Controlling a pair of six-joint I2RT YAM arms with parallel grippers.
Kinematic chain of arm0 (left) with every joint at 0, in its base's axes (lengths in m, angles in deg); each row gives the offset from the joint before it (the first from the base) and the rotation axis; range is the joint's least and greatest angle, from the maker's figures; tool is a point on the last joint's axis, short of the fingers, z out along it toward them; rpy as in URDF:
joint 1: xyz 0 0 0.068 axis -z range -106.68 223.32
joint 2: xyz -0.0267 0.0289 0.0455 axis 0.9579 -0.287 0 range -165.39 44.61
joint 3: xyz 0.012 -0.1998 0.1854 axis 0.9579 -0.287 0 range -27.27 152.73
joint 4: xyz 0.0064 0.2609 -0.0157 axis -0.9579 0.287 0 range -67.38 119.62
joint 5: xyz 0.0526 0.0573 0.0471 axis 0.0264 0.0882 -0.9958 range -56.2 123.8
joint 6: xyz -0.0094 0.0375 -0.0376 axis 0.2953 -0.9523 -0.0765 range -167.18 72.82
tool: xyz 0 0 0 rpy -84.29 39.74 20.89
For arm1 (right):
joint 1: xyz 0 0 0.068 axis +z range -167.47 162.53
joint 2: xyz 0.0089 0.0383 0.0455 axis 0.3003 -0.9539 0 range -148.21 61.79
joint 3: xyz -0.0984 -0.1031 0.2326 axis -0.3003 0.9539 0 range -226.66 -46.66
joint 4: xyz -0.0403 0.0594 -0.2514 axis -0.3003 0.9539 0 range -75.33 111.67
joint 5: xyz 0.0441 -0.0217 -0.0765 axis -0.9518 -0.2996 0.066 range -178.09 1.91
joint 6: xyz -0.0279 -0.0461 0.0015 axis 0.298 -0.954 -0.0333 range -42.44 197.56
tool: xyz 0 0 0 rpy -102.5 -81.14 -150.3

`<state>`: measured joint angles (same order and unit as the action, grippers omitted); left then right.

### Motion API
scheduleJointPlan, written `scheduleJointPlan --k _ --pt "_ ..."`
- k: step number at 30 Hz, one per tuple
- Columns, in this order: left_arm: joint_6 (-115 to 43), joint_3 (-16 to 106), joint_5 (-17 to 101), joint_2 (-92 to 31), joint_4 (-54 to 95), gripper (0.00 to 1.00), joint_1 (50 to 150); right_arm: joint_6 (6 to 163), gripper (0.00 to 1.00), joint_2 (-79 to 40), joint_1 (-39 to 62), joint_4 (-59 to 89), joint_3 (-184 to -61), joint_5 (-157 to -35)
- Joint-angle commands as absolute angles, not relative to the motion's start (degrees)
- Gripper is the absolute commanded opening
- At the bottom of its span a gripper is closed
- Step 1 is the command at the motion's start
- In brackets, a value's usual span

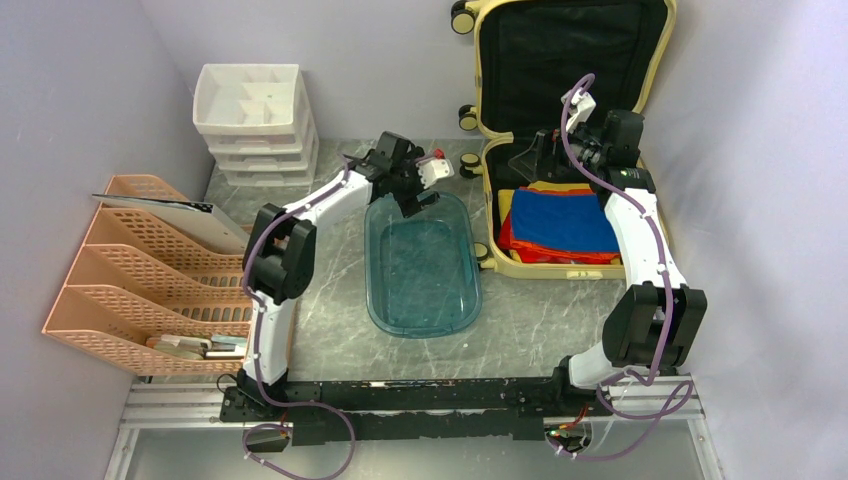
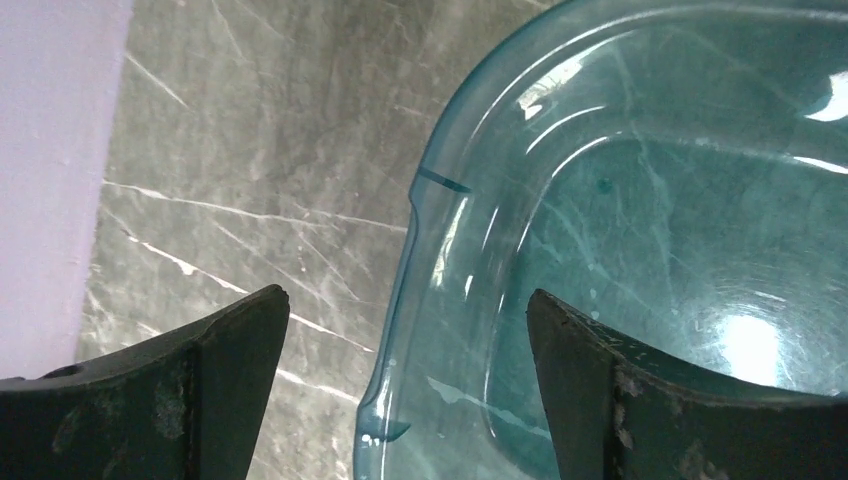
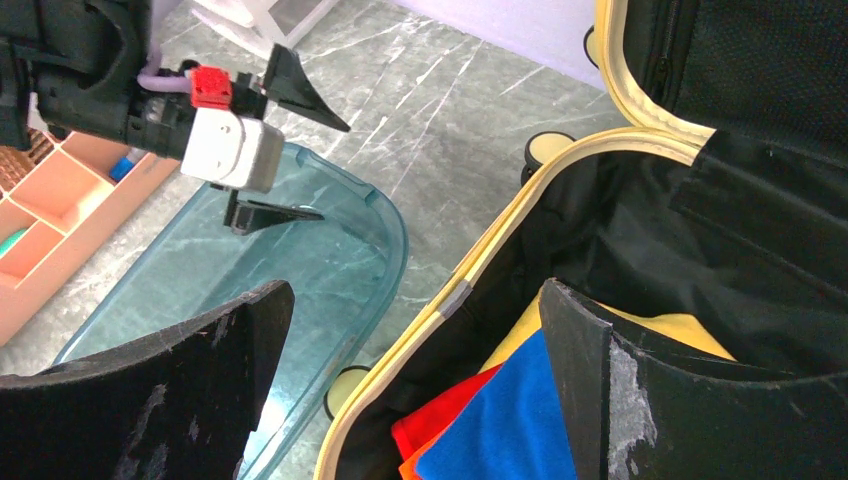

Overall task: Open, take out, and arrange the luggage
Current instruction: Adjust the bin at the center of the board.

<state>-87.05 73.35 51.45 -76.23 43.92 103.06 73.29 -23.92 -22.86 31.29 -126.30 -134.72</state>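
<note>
The luggage, a pale yellow hard-shell suitcase, lies open at the back right with its black-lined lid leaning on the wall. Folded cloths fill its base: a blue one on top, with red and yellow under it. My right gripper hovers open over the suitcase's left rim, nothing between its fingers; in the top view it is at the luggage's far left. My left gripper is open and straddles the far rim of the teal tray, holding nothing.
The teal tray lies mid-table beside the suitcase and holds nothing. A white drawer unit stands at the back left. A peach file rack lines the left side. Walls close in on the back and both sides.
</note>
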Motion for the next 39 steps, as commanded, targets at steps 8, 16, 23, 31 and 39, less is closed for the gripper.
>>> scheduleJointPlan --k 8,16,23,31,39 --pt "-86.99 76.33 48.2 -80.83 44.04 0.75 103.19 72.55 1.0 -22.85 -22.75 29.44 -126.2 -135.72" --pt "-87.22 71.0 44.29 -77.07 42.28 0.44 102.88 72.6 1.0 -22.85 -22.83 29.48 -126.2 -135.99" --pt "-85.92 65.78 40.19 -72.3 42.43 0.32 100.41 72.79 1.0 -22.67 -22.82 29.34 -126.11 -136.25" --pt "-82.14 59.29 32.39 -65.31 43.44 0.26 94.74 73.03 1.0 -22.71 -22.84 29.19 -126.03 -136.34" --pt "-71.7 58.34 24.32 -64.32 45.29 0.25 89.19 73.78 1.0 -23.3 -22.83 28.82 -126.0 -136.93"
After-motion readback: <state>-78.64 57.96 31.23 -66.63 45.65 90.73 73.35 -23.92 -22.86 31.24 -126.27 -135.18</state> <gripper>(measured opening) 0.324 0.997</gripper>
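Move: The left gripper is open over the bin's far rim, which lies about 4 cm below it, level with it and 1 cm to its left; the bin's middle is some 17 cm back, 2 cm left and 7 cm down. The open suitcase is about 30 cm right and 4 cm back, the drawer unit roughly 33 cm left and 7 cm ahead. From the right hand the far rim lies about 22 cm left, 5 cm ahead and 22 cm below. Lower the left gripper about 4 cm so its fingers straddle the bin's far rim, and close them to pinch it. Keeping that grip, drag the rim about 18 cm left towards the drawer unit, rising only slightly late on, and swing the hand some 30 degrees counter-clockwise. ##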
